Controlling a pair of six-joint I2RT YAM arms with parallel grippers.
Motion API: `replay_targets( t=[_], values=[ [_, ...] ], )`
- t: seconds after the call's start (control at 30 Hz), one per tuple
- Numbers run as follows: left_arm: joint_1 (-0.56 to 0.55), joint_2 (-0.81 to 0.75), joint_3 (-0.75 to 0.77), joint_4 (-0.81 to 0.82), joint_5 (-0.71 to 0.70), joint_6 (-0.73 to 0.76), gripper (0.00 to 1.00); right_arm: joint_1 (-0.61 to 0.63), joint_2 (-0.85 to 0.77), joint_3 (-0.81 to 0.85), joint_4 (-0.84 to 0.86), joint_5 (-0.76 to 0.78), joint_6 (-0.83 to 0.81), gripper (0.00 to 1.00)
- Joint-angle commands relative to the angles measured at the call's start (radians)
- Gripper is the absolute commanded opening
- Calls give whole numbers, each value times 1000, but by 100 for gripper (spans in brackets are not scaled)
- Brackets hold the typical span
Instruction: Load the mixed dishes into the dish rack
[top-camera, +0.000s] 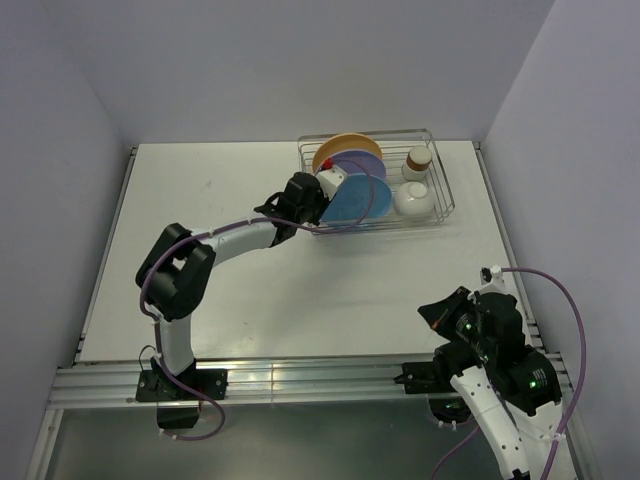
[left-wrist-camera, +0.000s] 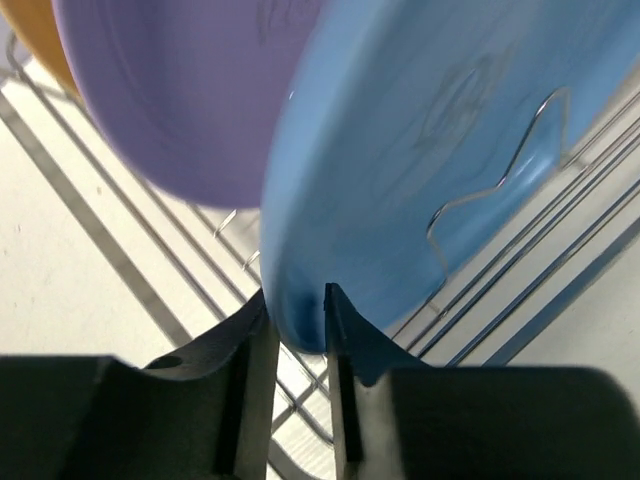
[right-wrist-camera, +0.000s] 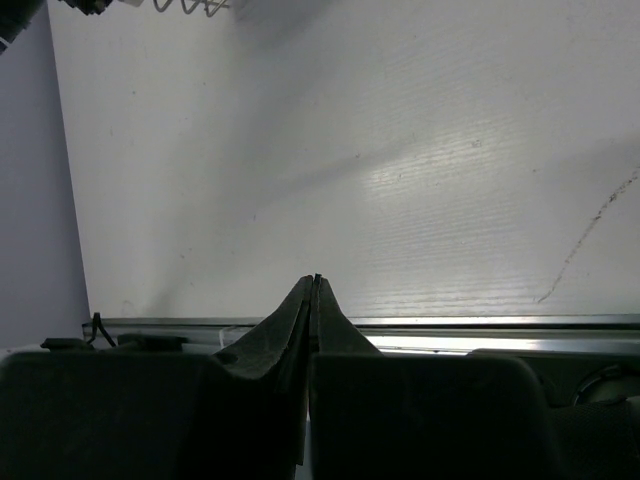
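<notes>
The dish rack (top-camera: 446, 188) stands at the table's back right. In its divider row stand an orange-yellow plate (top-camera: 335, 148), a lavender plate (top-camera: 364, 160) and a blue plate (top-camera: 355, 200). A white cup with a brown rim (top-camera: 418, 160) and a white bowl (top-camera: 414, 200) sit in the rack's right half. My left gripper (left-wrist-camera: 296, 300) is at the rack's left end. Its jaws stand slightly parted around the lower rim of the blue plate (left-wrist-camera: 420, 150), which leans on a wire divider beside the lavender plate (left-wrist-camera: 180, 90). My right gripper (right-wrist-camera: 316, 280) is shut and empty, well above the table's near right edge.
The white table (top-camera: 250, 280) runs from the rack to the metal rail (top-camera: 300, 375) at the front. Raised edges border its left and right sides. The rack's wires (left-wrist-camera: 120, 260) lie directly under my left fingers.
</notes>
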Motion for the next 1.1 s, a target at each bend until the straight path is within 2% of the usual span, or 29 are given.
replay_targets(
  t=[0.0,0.23,0.4,0.77,1.07],
  values=[
    [13,-8,-21,-46,-35,-22,30,-3,-3,-5,20,6,2,0],
    [16,-16,-39,-44,-37,-31,50,-5,-12,-5,12,6,4,0],
    [15,-42,-61,-29,-38,-36,57,-5,-17,-5,9,4,5,0],
    [19,-62,-104,-13,-28,-69,59,-5,-32,-6,-2,3,10,0],
    [19,-99,-134,-1,-28,-82,64,-5,-42,2,-11,-1,11,0]
  ],
)
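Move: The left fingers are at the lower left rim of the blue plate, whose middle lies about 9 cm to the right, 4 cm ahead and slightly higher. Behind it in the rack, the purple plate is some 10 cm ahead and 7 cm right of the hand, and the orange plate about 15 cm ahead and 5 cm right; the white bowl is roughly 20 cm right, 3 cm ahead. From the right hand, the blue plate is some 31 cm ahead and 14 cm left. Letting go of the blue plate's rim, the left fingers keep spreading, from about a quarter to nearly two-thirds open. Meanwhile the left hand shifts a bit under 2 cm to the left, away from the plate, first dipping about 1 cm, then easing back up as much and finally drawing about 1 cm back, with hardly any wrist turn. ##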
